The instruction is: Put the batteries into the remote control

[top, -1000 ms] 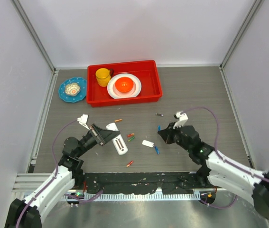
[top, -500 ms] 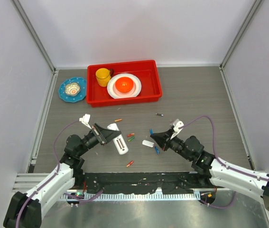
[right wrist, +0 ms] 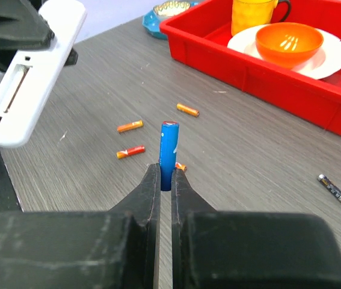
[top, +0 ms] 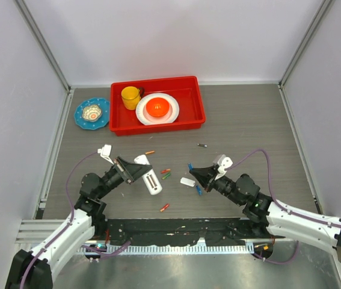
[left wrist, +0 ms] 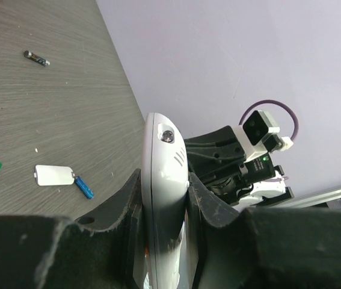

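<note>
The white remote control point(top: 149, 179) hangs above the table, my left gripper point(top: 135, 171) shut on its sides. In the left wrist view the remote point(left wrist: 164, 162) stands edge-on between the jaws of that gripper point(left wrist: 165, 178). Its open battery slot point(right wrist: 14, 84) faces the right wrist camera. My right gripper point(top: 195, 173) is shut on a blue battery point(right wrist: 169, 150) that stands upright out of its tips point(right wrist: 165, 173), a short way right of the remote. Loose batteries lie on the table: orange point(top: 150, 152), red and green point(top: 166, 173), red point(top: 165, 208), blue point(top: 198, 190).
The white back cover point(top: 187, 181) lies flat under the right gripper. A small dark grey battery point(top: 202, 145) lies farther back. A red tray point(top: 158, 125) at the back holds a yellow cup point(top: 130, 96), a white plate point(top: 141, 112) and an orange bowl point(top: 157, 108). A blue dish point(top: 80, 118) sits left of it.
My right gripper has swung left and higher with the blue battery, closer to the remote. The left gripper and remote have barely shifted.
</note>
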### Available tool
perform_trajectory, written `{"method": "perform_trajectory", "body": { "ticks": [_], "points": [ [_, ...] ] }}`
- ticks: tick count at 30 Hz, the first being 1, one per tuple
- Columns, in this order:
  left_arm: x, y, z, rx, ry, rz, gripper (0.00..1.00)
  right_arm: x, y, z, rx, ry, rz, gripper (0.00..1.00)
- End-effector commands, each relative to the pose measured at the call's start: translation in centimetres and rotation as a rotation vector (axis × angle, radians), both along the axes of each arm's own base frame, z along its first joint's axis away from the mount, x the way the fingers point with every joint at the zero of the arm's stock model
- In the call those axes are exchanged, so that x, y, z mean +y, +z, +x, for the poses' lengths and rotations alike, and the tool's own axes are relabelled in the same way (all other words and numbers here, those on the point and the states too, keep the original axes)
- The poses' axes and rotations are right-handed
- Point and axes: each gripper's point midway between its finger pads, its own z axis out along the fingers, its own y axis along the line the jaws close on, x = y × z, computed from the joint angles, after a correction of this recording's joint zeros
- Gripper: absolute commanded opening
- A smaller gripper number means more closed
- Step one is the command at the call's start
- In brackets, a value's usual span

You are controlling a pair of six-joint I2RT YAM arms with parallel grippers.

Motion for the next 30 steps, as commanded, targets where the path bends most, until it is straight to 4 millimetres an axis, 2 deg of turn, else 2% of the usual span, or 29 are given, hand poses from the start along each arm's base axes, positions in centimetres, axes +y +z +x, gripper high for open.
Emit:
{"method": "perform_trajectory", "body": {
  "ticks": [1,2,8,9,12,18,20,22,23,24,25,26,28,29,30],
  "points": [
    [0.4,0.0,0.0,-0.045,0.021,-0.006,0.00,0.4,1.0,0.1,-0.099,-0.029,-0.045,0.01],
    [0.3,0.0,0.0,-0.046,0.020,-0.005,0.00,0.2,0.5,0.2,-0.144,-0.040,-0.092,0.01],
    [0.4,0.0,0.2,-0.050,0.034,-0.004,0.00,0.2,0.6,0.1,-0.281,-0.087,-0.170,0.01],
    [0.4,0.0,0.3,-0.051,0.035,-0.003,0.00,0.1,1.4,0.0,-0.323,-0.092,-0.157,0.01],
    [0.4,-0.1,0.2,-0.050,0.031,-0.004,0.01,-0.5,1.7,0.0,-0.386,-0.119,-0.165,0.01],
    [0.6,-0.1,0.2,-0.055,0.040,-0.009,0.00,-1.3,1.8,0.2,-0.385,-0.151,-0.145,0.01],
    [0.6,-0.2,0.2,-0.050,0.042,-0.007,0.00,-1.8,2.1,0.8,-0.326,-0.208,-0.104,0.01],
    [0.5,-0.4,0.3,-0.039,0.041,-0.004,0.00,-3.0,0.3,2.5,-0.138,-0.348,-0.138,0.01],
    [0.5,-0.5,0.3,-0.030,0.043,0.000,0.00,-2.2,3.0,3.5,0.015,-0.426,-0.008,0.01],
    [0.6,-0.7,0.5,-0.020,0.050,0.003,0.00,-3.8,-1.8,4.3,0.111,-0.528,-0.264,0.01],
    [0.6,-0.9,0.6,-0.011,0.052,0.007,0.00,-3.9,-2.5,5.0,0.169,-0.563,-0.328,0.01],
    [0.6,-1.0,0.6,-0.009,0.053,0.008,0.00,-2.6,-0.7,5.4,0.211,-0.563,-0.312,0.01],
    [0.6,-1.0,0.8,-0.006,0.059,0.007,0.00,-1.7,-3.9,4.6,0.288,-0.509,-0.477,0.01],
    [0.5,-1.0,0.9,-0.004,0.058,0.008,0.00,-0.9,-3.3,4.7,0.305,-0.496,-0.458,0.01],
    [0.5,-1.0,0.9,-0.008,0.058,0.009,0.00,-0.6,-3.6,4.6,0.351,-0.514,-0.418,0.01]
  ]
}}
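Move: The remote's battery compartment lies about 15 cm to the right hand's left, some 3 cm back and near its height; from the left hand, already gripping the remote, it is roughly 4 cm back and 1 cm right. Some 15 cm below the right hand lie the white cover, 1 cm left and level fore-and-aft, the loose blue battery, 3 cm back and 3 cm right, and the green battery, 3 cm ahead and 10 cm left. Right hand, still pinching the blue battery, dips back slightly, then swings forward about 6 cm, turning clockwise some 25 degrees. ##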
